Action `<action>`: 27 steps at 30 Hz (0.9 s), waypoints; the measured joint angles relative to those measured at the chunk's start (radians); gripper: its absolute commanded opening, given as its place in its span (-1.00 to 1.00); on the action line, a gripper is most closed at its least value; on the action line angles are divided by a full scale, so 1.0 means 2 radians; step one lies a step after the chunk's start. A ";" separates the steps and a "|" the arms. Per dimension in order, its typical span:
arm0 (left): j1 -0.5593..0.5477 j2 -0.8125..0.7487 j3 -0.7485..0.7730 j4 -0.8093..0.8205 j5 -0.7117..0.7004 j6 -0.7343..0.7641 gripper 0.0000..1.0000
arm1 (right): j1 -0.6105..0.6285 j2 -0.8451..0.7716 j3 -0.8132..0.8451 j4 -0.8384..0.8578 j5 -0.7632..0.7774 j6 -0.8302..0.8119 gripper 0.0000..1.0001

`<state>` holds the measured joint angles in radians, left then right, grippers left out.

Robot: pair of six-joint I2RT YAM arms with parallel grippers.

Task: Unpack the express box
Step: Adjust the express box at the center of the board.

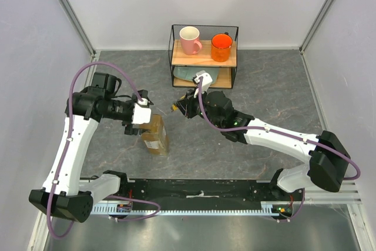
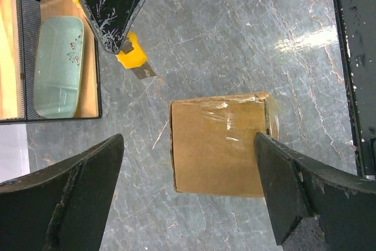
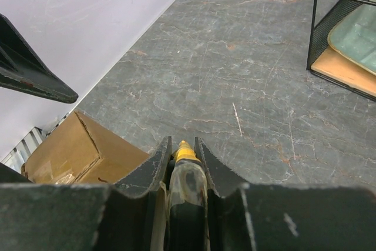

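The express box [image 1: 155, 136], brown cardboard with clear tape on it, stands on the grey table. My left gripper [image 1: 140, 117] hovers over its far end, open. In the left wrist view the box [image 2: 216, 145] lies between the wide-spread fingers [image 2: 76, 192], and the right finger overlaps its right edge. My right gripper [image 1: 183, 106] is shut on a yellow utility knife [image 1: 174, 109], just right of the box. The knife [image 3: 187, 160] is clamped between the right gripper's [image 3: 183, 142] jaws, its yellow tip poking forward above the table. The box [image 3: 70, 154] shows at lower left.
A black wire rack [image 1: 204, 57] stands at the back with a pink mug [image 1: 190, 39] and an orange mug [image 1: 221, 47] on top. A pale green plate [image 2: 57, 66] lies on its lower shelf. White walls enclose the table on three sides.
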<state>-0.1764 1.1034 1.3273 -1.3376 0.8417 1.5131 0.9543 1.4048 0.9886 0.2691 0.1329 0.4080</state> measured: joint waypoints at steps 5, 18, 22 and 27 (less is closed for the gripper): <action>0.000 -0.005 0.001 -0.001 0.001 -0.003 0.98 | -0.003 0.000 0.000 0.003 0.000 0.000 -1.00; -0.042 -0.039 0.029 0.001 0.048 -0.109 0.97 | -0.005 0.000 0.000 0.004 -0.004 0.000 -1.00; -0.054 -0.055 -0.006 -0.005 0.041 -0.126 0.94 | -0.007 0.000 -0.006 0.009 -0.007 0.000 -1.00; -0.051 -0.042 -0.004 -0.008 0.038 -0.132 0.94 | -0.009 0.000 -0.020 0.013 -0.013 0.001 -1.00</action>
<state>-0.2783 1.0195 1.3186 -1.3537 0.9180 1.2484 0.9367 1.4048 0.9478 0.2951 0.1066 0.4091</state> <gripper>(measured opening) 0.971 0.251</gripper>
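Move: Just below the left gripper's open fingers stands the upright express box, its middle some 15 cm below the left hand, about 4 cm to the right and 3 cm back. The yellow cutter is about 11 cm to the left hand's right, 4 cm ahead and nearly level; the mug shelf stands some 27 cm ahead, 22 cm right and 15 cm lower. From the right hand, the box is about 10 cm left, 5 cm back and 14 cm lower. Arching back above the express box, the left hand goes about 5 cm back and a little to the right, first rising some 5 cm, then sinking most of that again. Its fingers stay wide open, pointing right and down, while the wrist tilts about 10 degrees. The right hand keeps its hold on the cutter, almost still, dipping slightly at the end. ##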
